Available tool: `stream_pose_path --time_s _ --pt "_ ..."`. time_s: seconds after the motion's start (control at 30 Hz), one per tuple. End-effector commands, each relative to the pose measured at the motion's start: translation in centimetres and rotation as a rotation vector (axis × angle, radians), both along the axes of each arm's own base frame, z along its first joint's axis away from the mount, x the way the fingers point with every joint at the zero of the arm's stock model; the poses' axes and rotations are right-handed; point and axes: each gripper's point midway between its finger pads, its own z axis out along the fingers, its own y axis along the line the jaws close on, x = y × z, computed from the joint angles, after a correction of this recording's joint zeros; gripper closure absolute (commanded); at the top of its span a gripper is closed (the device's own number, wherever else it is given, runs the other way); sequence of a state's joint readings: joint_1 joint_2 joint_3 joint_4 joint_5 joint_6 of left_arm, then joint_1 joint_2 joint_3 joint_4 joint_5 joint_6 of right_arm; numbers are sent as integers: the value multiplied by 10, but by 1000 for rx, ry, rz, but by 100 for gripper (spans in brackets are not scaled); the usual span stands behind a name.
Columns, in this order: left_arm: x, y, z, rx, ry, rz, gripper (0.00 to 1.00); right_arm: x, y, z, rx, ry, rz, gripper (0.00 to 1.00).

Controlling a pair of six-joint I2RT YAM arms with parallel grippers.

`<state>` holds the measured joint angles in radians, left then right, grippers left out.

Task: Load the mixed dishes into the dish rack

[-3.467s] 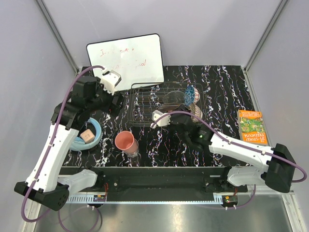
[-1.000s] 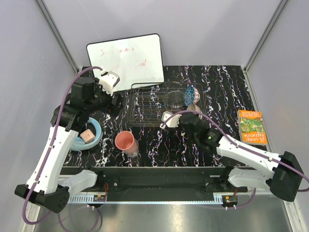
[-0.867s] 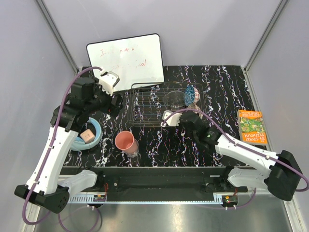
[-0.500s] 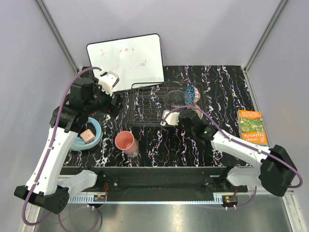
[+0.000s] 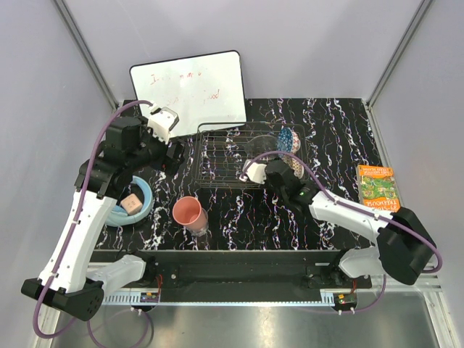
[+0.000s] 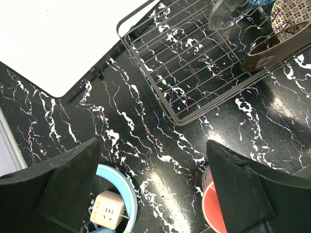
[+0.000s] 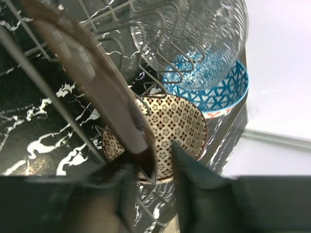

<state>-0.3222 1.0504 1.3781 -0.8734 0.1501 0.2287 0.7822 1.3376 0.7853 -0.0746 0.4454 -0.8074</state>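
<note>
The dish rack (image 5: 217, 156) stands mid-table. In its right end sit a clear glass bowl (image 7: 194, 34), a blue patterned bowl (image 7: 218, 87) and a cream-gold patterned bowl (image 7: 180, 121). A plate (image 7: 82, 53) stands on edge among the rack's wires, brown-looking from this side. My right gripper (image 7: 153, 158) straddles its rim with the jaws slightly parted; a gap shows beside the right finger (image 7: 194, 179). The pink cup (image 5: 190, 212) stands on the table in front of the rack. My left gripper (image 6: 155, 194) hangs wide open and empty above the table, left of the rack.
A plain light-blue bowl (image 5: 141, 196) holding a white plug cube (image 5: 132, 204) sits at the left. A whiteboard (image 5: 190, 90) leans behind the rack. A book (image 5: 378, 190) lies at the right edge. Grey walls enclose the table.
My right gripper has pushed up and left into the rack's right end with the plate, and its jaws have parted from shut. The left arm has stayed put.
</note>
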Motion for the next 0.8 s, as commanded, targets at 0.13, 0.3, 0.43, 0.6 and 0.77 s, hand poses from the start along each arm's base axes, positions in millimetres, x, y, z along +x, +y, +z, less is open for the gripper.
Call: stream_pose_path --time_s 0.13,0.3,0.43,0.6,0.77 --pt "5 3 0 18 -44 -2 5 5 -5 41 213 -83 -136 48" --pt "8 8 -11 57 -38 6 5 -12 -8 71 348 -57 -166 33" --pt "9 10 -23 82 -25 5 6 -36 -8 99 471 -17 -142 29" --pt "8 10 -47 101 17 -5 6 -66 -8 123 629 63 -122 28" --pt "1 5 -68 92 72 -35 9 -83 -1 137 804 101 -106 28"
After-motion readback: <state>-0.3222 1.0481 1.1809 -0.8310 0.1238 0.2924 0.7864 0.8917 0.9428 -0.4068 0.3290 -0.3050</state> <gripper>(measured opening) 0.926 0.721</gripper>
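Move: The red plate stands edge-on at the rack's near side, its right rim at the right fingers and its middle about 6 cm left of that hand and 3 cm below. The patterned bowl is some 3 cm ahead and 3 cm right, the glass bowl about 9 cm ahead and 6 cm left. From the left hand, the pink cup lies roughly 10 cm back, 8 cm right and 22 cm below; the blue basin is 5 cm back and 14 cm left, slightly lower. The red plate's rim comes free as the right fingers, already parting, open wide; that hand climbs away about 13 cm, drawing back some 6 cm towards the base and rolling its left side up by about 35 degrees. Meanwhile the left hand, empty and wide open, sinks towards the pink cup's height. ##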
